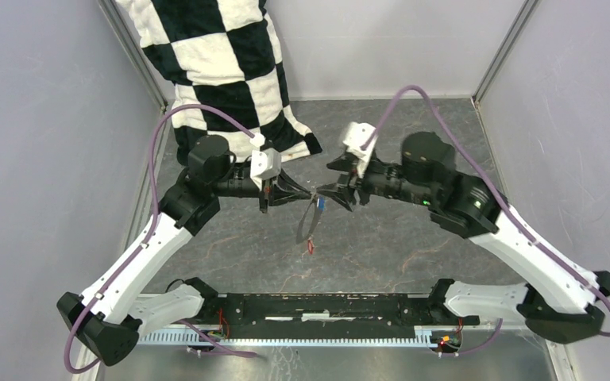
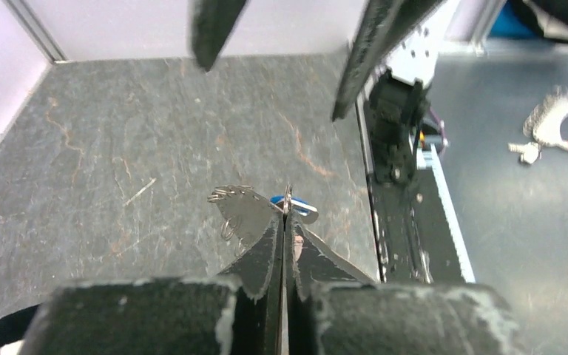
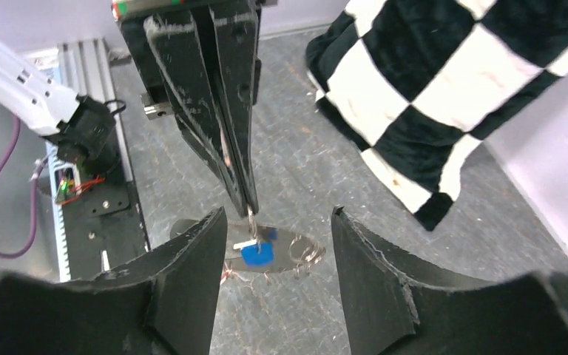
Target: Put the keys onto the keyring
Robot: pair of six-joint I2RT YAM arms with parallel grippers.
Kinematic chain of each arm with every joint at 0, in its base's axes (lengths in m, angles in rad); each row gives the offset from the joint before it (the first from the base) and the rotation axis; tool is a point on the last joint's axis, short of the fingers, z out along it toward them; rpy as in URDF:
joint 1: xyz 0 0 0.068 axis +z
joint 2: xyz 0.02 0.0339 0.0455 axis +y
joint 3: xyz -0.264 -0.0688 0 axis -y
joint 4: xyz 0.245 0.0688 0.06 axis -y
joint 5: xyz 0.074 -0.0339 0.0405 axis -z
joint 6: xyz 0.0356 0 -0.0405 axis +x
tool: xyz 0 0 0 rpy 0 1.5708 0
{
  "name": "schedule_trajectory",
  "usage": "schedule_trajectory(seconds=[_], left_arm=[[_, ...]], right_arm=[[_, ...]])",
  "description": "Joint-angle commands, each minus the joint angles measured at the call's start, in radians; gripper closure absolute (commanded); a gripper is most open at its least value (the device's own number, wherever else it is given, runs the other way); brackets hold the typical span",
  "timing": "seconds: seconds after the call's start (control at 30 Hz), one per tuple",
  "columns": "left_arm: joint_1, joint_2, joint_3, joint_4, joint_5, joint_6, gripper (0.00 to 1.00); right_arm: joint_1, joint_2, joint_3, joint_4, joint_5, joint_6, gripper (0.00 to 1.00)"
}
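My left gripper [image 1: 306,193] is shut on the top edge of the keyring [image 1: 309,221], a thin grey hoop that hangs below it above the table. The wrist views show the keyring [image 2: 242,211] [image 3: 296,248] as a flat shiny oval. The blue key [image 1: 319,203] [image 3: 256,254] [image 2: 296,205] sits at the hoop right by the left fingertips [image 3: 248,201]. The red key [image 1: 310,247] shows below the hoop; a red bit [image 3: 225,276] peeks out beside my right finger. My right gripper [image 1: 335,186] [image 3: 277,214] is open and empty, its fingers above the blue key.
A black-and-white checkered cloth [image 1: 222,71] [image 3: 444,81] lies at the back left against the wall. The black base rail [image 1: 318,308] runs along the near edge. Grey walls close in both sides. Small items [image 2: 562,126] lie off the table beyond the rail.
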Motion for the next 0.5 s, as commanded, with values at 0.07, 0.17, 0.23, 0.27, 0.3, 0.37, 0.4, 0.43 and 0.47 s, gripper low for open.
schedule_trajectory(seconds=[0.07,0.17,0.23,0.27,0.3,0.37,0.4,0.43,0.47], left_arm=[[0.003,-0.048,-0.024,0.476,-0.111,-0.424,0.98],[0.003,-0.037,0.000,0.515,-0.150,-0.458,0.98],[0.003,-0.031,0.017,0.539,-0.169,-0.477,0.98],[0.003,-0.030,0.021,0.554,-0.178,-0.492,0.98],[0.003,-0.028,0.024,0.564,-0.186,-0.504,0.98],[0.003,-0.029,0.018,0.581,-0.192,-0.524,0.98],[0.003,-0.032,0.013,0.584,-0.200,-0.532,0.98],[0.003,-0.036,0.007,0.588,-0.209,-0.544,0.98],[0.003,-0.040,0.003,0.590,-0.205,-0.548,0.98]], right_arm=[[-0.014,-0.217,-0.244,0.354,0.074,0.147,0.37],[-0.014,-0.282,-0.354,0.470,0.056,0.207,0.38],[-0.014,-0.296,-0.393,0.500,0.043,0.221,0.38],[-0.015,-0.299,-0.407,0.514,0.032,0.228,0.38],[-0.014,-0.299,-0.420,0.537,0.018,0.237,0.38],[-0.015,-0.293,-0.440,0.576,-0.011,0.247,0.37],[-0.014,-0.289,-0.445,0.584,-0.012,0.251,0.37],[-0.013,-0.281,-0.444,0.585,-0.009,0.248,0.37],[-0.014,-0.276,-0.442,0.586,-0.002,0.243,0.37]])
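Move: The left hand still pinches a small ring at the keyring plate's rim. The blue key hangs just under it, about 3 cm below and 1 cm to its right; the plate's middle is some 6 cm below and 2 cm back, and the red key roughly 12 cm below and 5 cm back. From the open, empty right hand, the blue key is about 9 cm below, 3 cm to the left and 1 cm back. Upward goes the left hand, about 8 cm with a little forward drift, its fingers shut on the ring and tipping up by some 15–20 degrees. The right hand, already open, backs off some 3 cm to its right and slightly up, also drawing back a little, then eases down and left again while its fingers tip up about 20 degrees; it touches nothing. ##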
